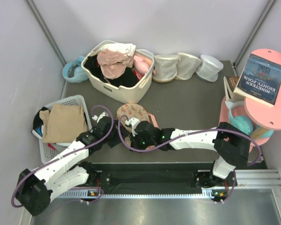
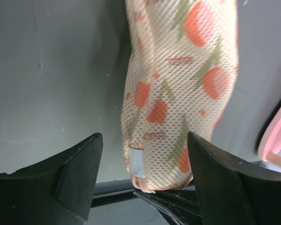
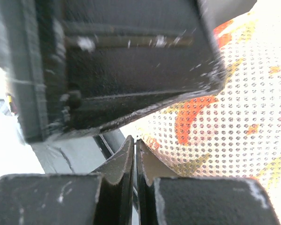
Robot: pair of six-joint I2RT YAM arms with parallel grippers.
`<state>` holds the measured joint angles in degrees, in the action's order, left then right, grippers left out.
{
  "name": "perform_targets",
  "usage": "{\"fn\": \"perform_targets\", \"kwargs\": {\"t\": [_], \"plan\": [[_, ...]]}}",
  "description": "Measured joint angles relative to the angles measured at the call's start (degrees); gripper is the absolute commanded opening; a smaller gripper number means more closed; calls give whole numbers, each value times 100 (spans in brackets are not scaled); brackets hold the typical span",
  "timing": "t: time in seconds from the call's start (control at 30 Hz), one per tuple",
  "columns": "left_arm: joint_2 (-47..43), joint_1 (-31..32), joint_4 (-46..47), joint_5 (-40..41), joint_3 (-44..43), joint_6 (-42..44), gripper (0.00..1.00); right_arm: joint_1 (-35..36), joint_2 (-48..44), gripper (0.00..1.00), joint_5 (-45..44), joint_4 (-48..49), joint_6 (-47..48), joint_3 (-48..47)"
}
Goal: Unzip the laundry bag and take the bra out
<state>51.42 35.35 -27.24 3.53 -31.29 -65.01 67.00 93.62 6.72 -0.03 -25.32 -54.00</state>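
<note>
The laundry bag [image 1: 134, 112], peach mesh with orange print, lies on the grey table in front of the arms. Its near end [image 2: 161, 159] hangs between my left gripper's [image 2: 145, 140] open fingers, and the right finger [image 2: 215, 168] touches the mesh. My right gripper [image 3: 135, 140] is shut, its tips pressed together right at the bag's edge [image 3: 215, 136]. What the tips pinch, if anything, does not show. In the top view both grippers, left [image 1: 118, 137] and right [image 1: 131, 133], meet at the bag's near end. The bra is hidden.
A beige basket [image 1: 131, 91] of pink and black clothing stands behind the bag. A white crate [image 1: 79, 101] with a tan cloth sits at the left. Three cream cups [image 1: 187, 65] line the back. A pink side table [image 1: 276, 119] with a book stands at the right.
</note>
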Motion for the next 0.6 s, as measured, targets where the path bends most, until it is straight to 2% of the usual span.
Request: {"fn": "perform_targets", "kwargs": {"t": [0.23, 0.37, 0.4, 0.47, 0.6], "plan": [[57, 0, 459, -273, 380, -116, 40, 0, -4, 0, -79, -7, -46, 2], [111, 0, 911, -457, 555, -181, 18, -2, -61, 0, -129, -44, -63, 52], [153, 0, 981, -487, 577, -221, 8, -2, -90, 0, -144, -46, -70, 79], [304, -2, 1102, -564, 592, -240, 1, -13, -136, 0, -177, -81, -90, 118], [555, -50, 1237, -667, 590, -212, 0, -81, -184, 0, -216, -90, -133, 197]]}}
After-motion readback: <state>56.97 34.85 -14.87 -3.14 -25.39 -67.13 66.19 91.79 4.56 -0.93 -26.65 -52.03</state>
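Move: The laundry bag's near end, mesh still unpinched, lies about 2 cm right of the open left hand, level ahead and 3 cm below; the shut right hand already holds the bag's corner, some 4 cm back, 3 cm right and 4 cm below the left. The bag's middle is about 9 cm ahead, 4 cm right and 6 cm below the left hand. From the right hand the near end is roughly 4 cm ahead and 2 cm left, about level. Left hand sinks about 3 cm, edging right, and pinches the bag's mesh; right, still gripping, drifts right. ##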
